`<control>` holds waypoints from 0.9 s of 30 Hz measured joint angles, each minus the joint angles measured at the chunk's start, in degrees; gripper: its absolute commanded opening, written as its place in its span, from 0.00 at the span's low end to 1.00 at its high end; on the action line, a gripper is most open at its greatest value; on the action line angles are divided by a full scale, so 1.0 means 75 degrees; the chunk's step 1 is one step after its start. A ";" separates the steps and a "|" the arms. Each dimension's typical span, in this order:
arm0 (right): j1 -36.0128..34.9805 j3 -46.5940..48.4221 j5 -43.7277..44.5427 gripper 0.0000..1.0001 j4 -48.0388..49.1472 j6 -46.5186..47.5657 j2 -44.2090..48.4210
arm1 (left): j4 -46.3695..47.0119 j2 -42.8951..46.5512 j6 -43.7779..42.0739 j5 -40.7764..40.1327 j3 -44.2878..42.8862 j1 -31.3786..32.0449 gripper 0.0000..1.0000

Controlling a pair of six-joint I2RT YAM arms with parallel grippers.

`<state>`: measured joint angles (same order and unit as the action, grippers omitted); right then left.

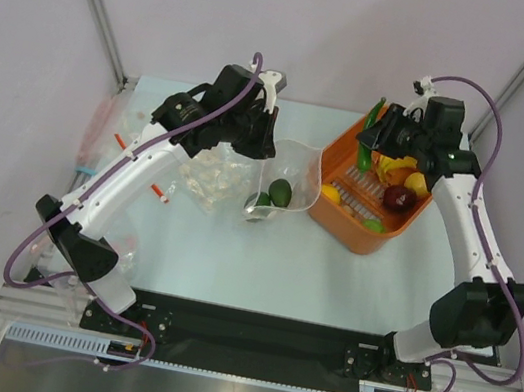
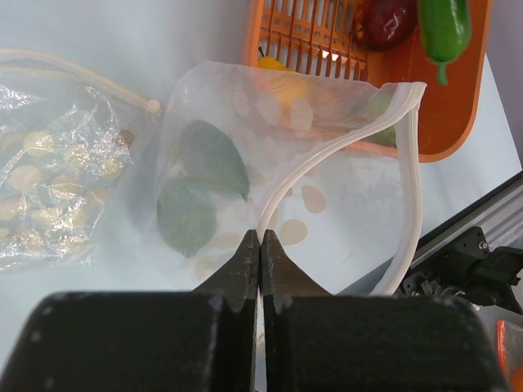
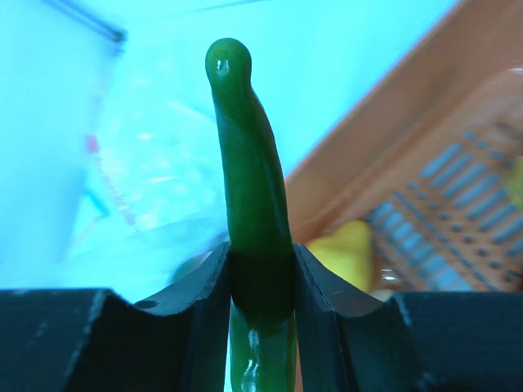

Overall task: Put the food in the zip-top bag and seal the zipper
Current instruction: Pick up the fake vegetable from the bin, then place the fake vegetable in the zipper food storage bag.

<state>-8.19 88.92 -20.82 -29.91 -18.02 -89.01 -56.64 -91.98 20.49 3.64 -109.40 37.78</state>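
The zip-top bag [image 1: 293, 161] lies open-mouthed on the table left of the orange basket [image 1: 356, 239]. Two green avocados lie inside it. My left gripper [image 2: 260, 237] is shut on the bag's mouth edge, where the white zipper [image 2: 413, 163] strip runs into the jaws. My right gripper [image 3: 261, 257] is shut on the green chili [image 3: 245, 163], held over the basket's far left corner with its tip pointing away from the jaws. In the basket lie a dark red apple [image 1: 399, 198], two lemons [image 1: 330, 194], a banana [image 1: 399, 164] and another green fruit [image 1: 374, 225].
A second crumpled dotted clear bag [image 1: 209, 179] lies left of the open one. Plain clear bags with red strips [image 1: 121, 143] sit at the table's left edge. Metal frame posts rise at both far corners, with walls close behind.
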 measured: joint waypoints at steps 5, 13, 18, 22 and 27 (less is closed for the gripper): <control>-0.0187 -0.0385 -0.0933 0.21 0.0353 -0.0694 0.0860 | 0.0000 0.0000 0.0000 0.0003 0.0000 0.0000 0.00; -0.1495 -0.1142 -0.1486 0.19 0.1475 -0.1614 0.2270 | 0.0000 0.0000 0.0041 0.0294 0.0000 0.0000 0.00; -0.2361 -0.1183 -0.1285 0.22 0.2008 -0.1859 0.2299 | -0.0009 -0.0079 0.0201 0.0752 -0.0117 0.0000 0.00; -0.2838 -0.1393 -0.0845 0.22 0.2317 -0.1813 0.2294 | -0.0012 -0.0134 0.0376 0.1145 -0.0227 0.0000 0.00; -0.3212 -0.2183 -0.0076 0.20 0.3381 -0.1425 0.2398 | -0.0044 -0.0157 0.0554 0.1574 -0.0417 -0.0006 0.00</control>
<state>-32.27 72.55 -21.39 -4.56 -28.71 -71.02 -56.97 -93.17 24.64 15.44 -112.53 37.74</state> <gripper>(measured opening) 0.363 0.010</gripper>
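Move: The green pepper is already in my right fingers. The open bag mouth I take it to is about 16 cm left, 13 cm back and slightly below, some 3 cm. The two avocados inside the bag are roughly 21 cm left, 10 cm back and 18 cm below my right hand; the orange bin's middle is 8 cm right, 2 cm ahead and 21 cm down. From my left hand, the bag mouth is about 6 cm right, 5 cm back and 2 cm down. Keeping the green pepper pinched, I swing my right hand about 15 cm left and nearly as far back, away from the bin and up to the open bag mouth, rising some 11 cm before sinking a little near the end; the wrist turns counter-clockwise and its left side lifts, about 20 degrees each. My left hand, still gripping the bag's rim, brings it some 4 cm right and back to meet the pepper, lifting slightly and tilting. ##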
